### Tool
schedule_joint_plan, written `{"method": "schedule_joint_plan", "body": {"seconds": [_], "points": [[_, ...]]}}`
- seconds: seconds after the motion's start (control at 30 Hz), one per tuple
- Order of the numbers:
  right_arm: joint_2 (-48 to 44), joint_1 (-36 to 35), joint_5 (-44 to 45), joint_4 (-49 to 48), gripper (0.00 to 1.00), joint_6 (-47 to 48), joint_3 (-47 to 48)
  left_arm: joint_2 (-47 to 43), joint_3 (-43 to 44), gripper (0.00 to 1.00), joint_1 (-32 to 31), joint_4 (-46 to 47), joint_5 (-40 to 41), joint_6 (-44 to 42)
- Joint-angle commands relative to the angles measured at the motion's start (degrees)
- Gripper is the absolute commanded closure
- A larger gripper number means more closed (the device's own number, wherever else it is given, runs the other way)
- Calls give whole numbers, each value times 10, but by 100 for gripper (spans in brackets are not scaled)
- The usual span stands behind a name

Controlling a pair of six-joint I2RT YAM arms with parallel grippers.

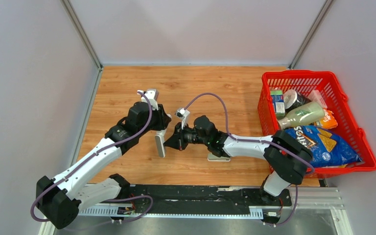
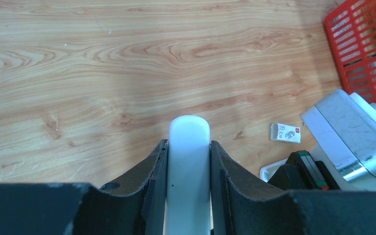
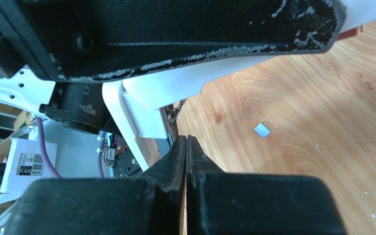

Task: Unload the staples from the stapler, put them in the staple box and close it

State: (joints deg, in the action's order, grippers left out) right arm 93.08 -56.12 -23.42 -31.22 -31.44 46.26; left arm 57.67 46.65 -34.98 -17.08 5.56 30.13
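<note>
My left gripper (image 1: 160, 133) is shut on a white stapler (image 1: 160, 143) and holds it upright above the wooden table. In the left wrist view the stapler (image 2: 189, 161) fills the gap between the fingers (image 2: 147, 181). My right gripper (image 1: 172, 142) is shut, with its tips right beside the stapler. In the right wrist view the shut tips (image 3: 186, 140) sit just below the stapler's white body (image 3: 147, 105) and its grey metal channel (image 3: 169, 125). A tiny grey strip of staples (image 3: 262, 129) lies on the wood. I see nothing between the right jaws.
A red basket (image 1: 323, 76) of groceries stands at the right and also shows in the left wrist view (image 2: 360, 44). A small white printed box (image 2: 285, 132) lies on the table. A white object (image 1: 219, 157) lies under the right arm.
</note>
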Motion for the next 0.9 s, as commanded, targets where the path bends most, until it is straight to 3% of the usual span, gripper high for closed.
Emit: {"method": "schedule_joint_plan", "body": {"seconds": [0.0, 0.57, 0.87], "points": [[-49, -17, -1, 53, 100, 44, 26, -6, 37, 100, 6, 30, 5, -17], [-181, -8, 164, 274, 100, 151, 42, -56, 79, 100, 6, -50, -64, -36], [-241, -7, 209, 327, 100, 157, 23, -75, 83, 100, 6, -32, -113, -37]]}}
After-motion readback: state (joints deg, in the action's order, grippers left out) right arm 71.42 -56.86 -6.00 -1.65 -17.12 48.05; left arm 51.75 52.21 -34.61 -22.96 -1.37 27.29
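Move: Just ahead of the closed right fingertips, which rest against its swung-open base, the opened stapler has its middle about 4 cm forward and 1 cm left, level with that hand. From the left hand, which holds its cover, that middle is 5 cm back, 1 cm left and 5 cm below. Loose staples lie 5 cm forward, 6 cm left and 14 cm below the right hand; the green stapler, 2 cm forward, 21 cm right, 13 cm below. Coming away from the stapler's base, the right hand, still shut, draws about 8 cm to the right and 5 cm up, its fingers tipping further down and swinging clockwise. The left hand keeps its grip on the cover and lifts the stapler some 5 cm clear of the loose staples, easing back as it rises. ##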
